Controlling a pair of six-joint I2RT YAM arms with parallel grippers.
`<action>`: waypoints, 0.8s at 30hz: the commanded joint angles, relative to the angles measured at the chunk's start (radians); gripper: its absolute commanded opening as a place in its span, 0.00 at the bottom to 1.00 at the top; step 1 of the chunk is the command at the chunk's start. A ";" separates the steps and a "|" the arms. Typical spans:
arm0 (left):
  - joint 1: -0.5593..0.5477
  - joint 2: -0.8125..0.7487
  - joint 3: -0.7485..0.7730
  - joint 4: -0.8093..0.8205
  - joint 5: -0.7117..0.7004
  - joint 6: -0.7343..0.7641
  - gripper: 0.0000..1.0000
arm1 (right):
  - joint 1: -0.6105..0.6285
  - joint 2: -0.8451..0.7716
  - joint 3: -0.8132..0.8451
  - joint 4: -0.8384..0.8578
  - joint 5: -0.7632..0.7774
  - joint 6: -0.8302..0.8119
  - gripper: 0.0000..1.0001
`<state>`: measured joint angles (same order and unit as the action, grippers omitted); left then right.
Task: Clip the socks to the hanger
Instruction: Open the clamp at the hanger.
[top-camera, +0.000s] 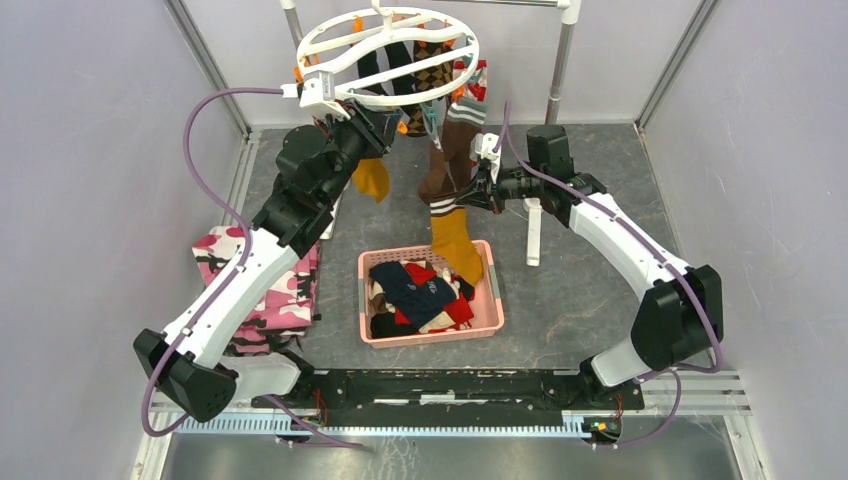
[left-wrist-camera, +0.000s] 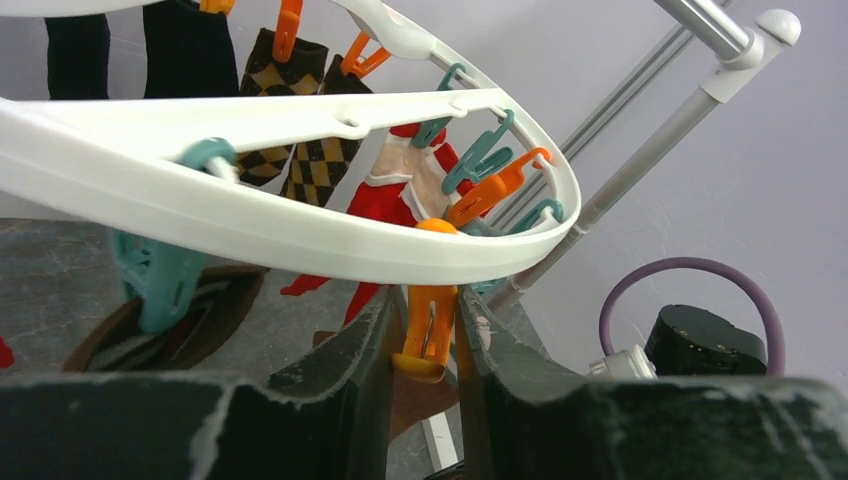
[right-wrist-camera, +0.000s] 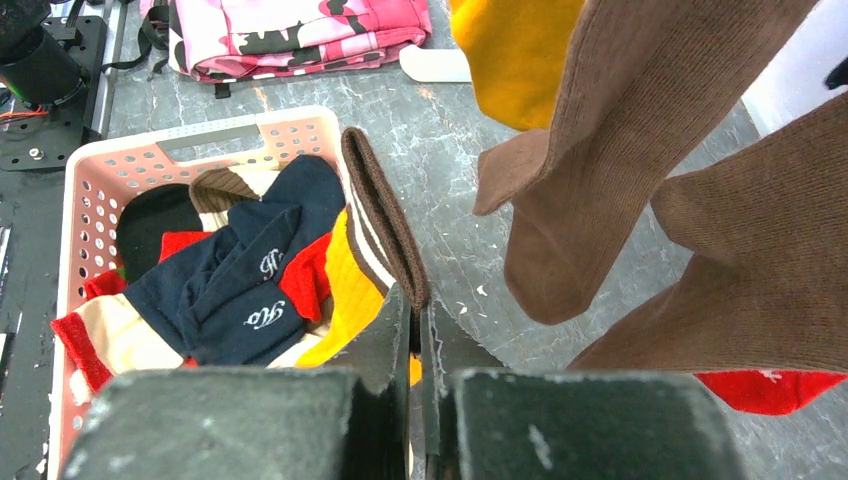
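The white round hanger (top-camera: 412, 97) (left-wrist-camera: 300, 225) hangs at the back with orange and teal clips. Argyle socks (left-wrist-camera: 315, 165), a red sock (left-wrist-camera: 385, 200) and brown socks (right-wrist-camera: 620, 150) dangle from it. My left gripper (top-camera: 392, 122) (left-wrist-camera: 425, 330) reaches up under the outer ring, opening around an orange clip (left-wrist-camera: 428, 335). My right gripper (top-camera: 476, 190) (right-wrist-camera: 415, 310) is shut on the striped cuff of a brown and mustard sock (top-camera: 455, 240) (right-wrist-camera: 375, 210). This sock hangs down to the pink basket (top-camera: 490, 310). More socks (right-wrist-camera: 240, 280) lie in the basket.
A pink camouflage cloth (top-camera: 270, 290) lies on the table to the left, beside my left arm. The metal rack's pole (top-camera: 562, 60) rises at the back right, and its white foot (top-camera: 533, 230) lies under my right arm. Grey walls close in both sides.
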<state>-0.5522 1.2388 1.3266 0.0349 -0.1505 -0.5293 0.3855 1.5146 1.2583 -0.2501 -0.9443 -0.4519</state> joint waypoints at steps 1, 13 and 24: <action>0.000 -0.036 -0.010 0.049 -0.064 0.032 0.40 | 0.002 -0.033 0.034 0.003 -0.006 -0.013 0.00; 0.000 -0.056 -0.038 0.016 -0.144 0.022 0.57 | 0.002 -0.027 0.032 0.006 -0.017 -0.007 0.00; -0.003 -0.067 -0.035 0.013 -0.083 0.026 0.64 | 0.002 -0.025 0.029 0.013 -0.031 -0.004 0.00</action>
<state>-0.5522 1.2087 1.2869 0.0322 -0.2604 -0.5289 0.3855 1.5116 1.2583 -0.2565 -0.9497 -0.4541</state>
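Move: The orange clip on the hanger's near rim is already pinched between the left fingers, practically at the hand point. A teal clip holding the hung yellow sock's cuff is about 6 cm to the left, level with it; another teal clip is some 7 cm to the right and 1 cm farther out. The cuff of the sock in the right gripper lies about 11 cm right, 4 cm back and 19 cm below. From the right hand, the orange clip is some 11 cm left, 5 cm ahead and 19 cm up. Open the left gripper from about a quarter to nearly two-thirds so the fingers let go of the orange clip. As they spread, ease the hand about 2 cm left and 1 cm down, turning it some 5 degrees counter-clockwise, and leave the clip standing between the open fingertips under the rim. Keep the right gripper still, shut on the sock's cuff. ##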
